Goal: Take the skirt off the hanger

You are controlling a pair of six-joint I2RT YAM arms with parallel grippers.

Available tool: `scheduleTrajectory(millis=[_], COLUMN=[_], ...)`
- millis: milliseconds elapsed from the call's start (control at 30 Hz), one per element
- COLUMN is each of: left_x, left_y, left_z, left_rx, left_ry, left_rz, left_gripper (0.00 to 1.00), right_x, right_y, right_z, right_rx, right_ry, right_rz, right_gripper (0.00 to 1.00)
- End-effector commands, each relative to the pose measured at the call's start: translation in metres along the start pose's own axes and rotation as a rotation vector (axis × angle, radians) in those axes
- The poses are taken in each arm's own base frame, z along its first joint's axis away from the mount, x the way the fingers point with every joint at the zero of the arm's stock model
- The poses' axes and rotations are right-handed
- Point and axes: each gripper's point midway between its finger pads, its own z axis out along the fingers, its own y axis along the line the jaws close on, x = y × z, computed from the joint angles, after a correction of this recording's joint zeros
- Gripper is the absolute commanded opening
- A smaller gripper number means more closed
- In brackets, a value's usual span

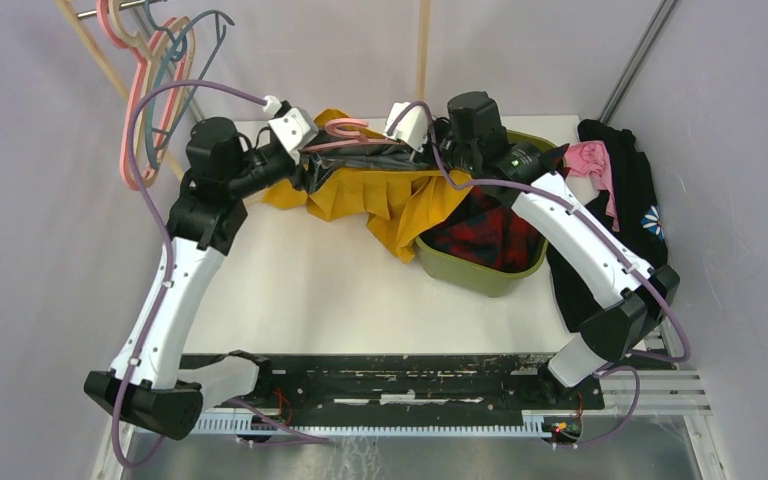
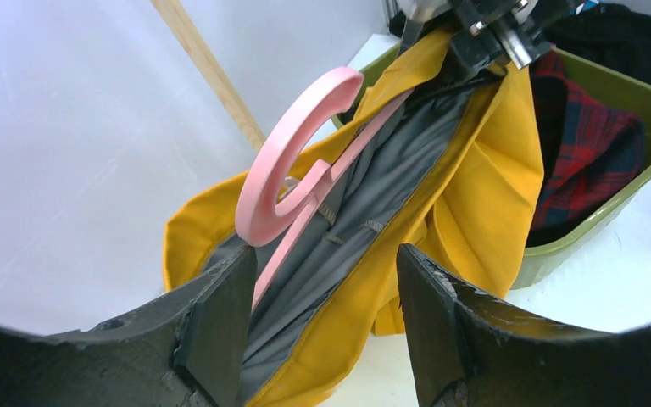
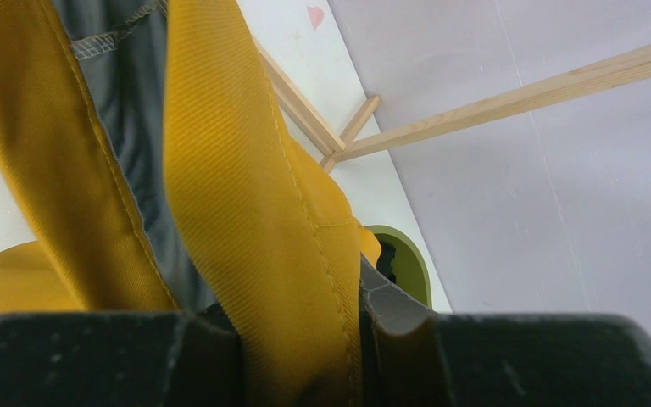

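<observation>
A yellow skirt with grey lining hangs on a pink hanger, stretched in the air between my two grippers at the back of the table. My right gripper is shut on the skirt's yellow waistband, which fills the gap between its fingers. My left gripper is at the other end. In the left wrist view its jaws stand apart around the waistband and the hanger's arm, pinching neither. The hanger's hook curls up free.
A green bin with red plaid cloth stands under the skirt's right end. A black and pink clothes pile lies at the right edge. Spare hangers hang on a rail at the back left. A wooden post rises behind.
</observation>
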Motion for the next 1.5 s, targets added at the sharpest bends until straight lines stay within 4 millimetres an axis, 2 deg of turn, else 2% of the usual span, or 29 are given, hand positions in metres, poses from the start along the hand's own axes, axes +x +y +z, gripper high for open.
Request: scheduleTrajectory(millis=[0,100,300,467,733,833,933,967,1000,1033,1167,1367,1467], left_x=[-0.01,0.005,0.02,0.02,0.029,0.03,0.028,0.027,0.028,0.028,0.025,-0.004,-0.003], left_y=[-0.001,-0.001,0.005,0.02,0.03,0.034,0.036,0.036,0.034,0.035,0.025,0.009,-0.004], left_z=[-0.003,0.007,0.023,0.038,0.057,0.064,0.072,0.074,0.076,0.078,0.076,0.055,0.054], left_rx=[0.018,0.058,0.09,0.083,0.091,0.098,0.111,0.121,0.126,0.108,0.092,0.066,0.063], left_ry=[-0.052,-0.035,-0.027,-0.047,-0.061,-0.067,-0.089,-0.099,-0.104,-0.105,-0.095,-0.125,-0.121], left_rz=[0.075,0.069,0.078,0.077,0.065,0.066,0.039,0.025,0.002,-0.023,-0.114,-0.218,-0.268], left_gripper=[0.69,0.67,0.66,0.66,0.66,0.63,0.52,0.44,0.19,0.05,0.03,0.03,0.03], right_x=[-0.044,-0.044,-0.049,-0.049,-0.052,-0.052,-0.049,-0.049,-0.049,-0.049,-0.049,-0.052,-0.054], right_y=[-0.038,-0.037,-0.035,-0.033,-0.03,-0.029,-0.029,-0.029,-0.029,-0.029,-0.031,-0.04,-0.05], right_z=[-0.033,-0.035,-0.04,-0.044,-0.053,-0.055,-0.056,-0.057,-0.057,-0.057,-0.055,-0.043,-0.035], right_rx=[0.137,0.135,0.119,0.114,0.108,0.103,0.106,0.108,0.109,0.111,0.115,0.149,0.191], right_ry=[-0.157,-0.159,-0.178,-0.183,-0.203,-0.205,-0.197,-0.196,-0.193,-0.193,-0.192,-0.191,-0.188], right_rz=[0.0,0.005,0.02,0.031,0.048,0.051,0.046,0.044,0.044,0.043,0.041,0.049,0.075], right_gripper=[0.01,0.01,0.01,0.01,0.01,0.01,0.01,0.01,0.01,0.01,0.01,0.01,0.07])
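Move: From the left gripper, the middle of the pink hanger, just by the hook's neck, lies about 7 cm ahead, 6 cm to the right and 5 cm below. The yellow skirt hangs around it, its middle some 10 cm right, 2 cm back and 10 cm below that gripper. For the right gripper, already holding the skirt's waistband, the hanger's middle is roughly 13 cm left, 3 cm ahead and about level. Bring the open left gripper about 7 cm forward and 6 cm down to the pink hanger, easing right, and close its fingers on the bar beside the hook. Then, still gripping, draw back some 3 cm while turning slightly clockwise overall. Keep the right gripper pinching the skirt's waistband, lifting it a few centimetres late on. ##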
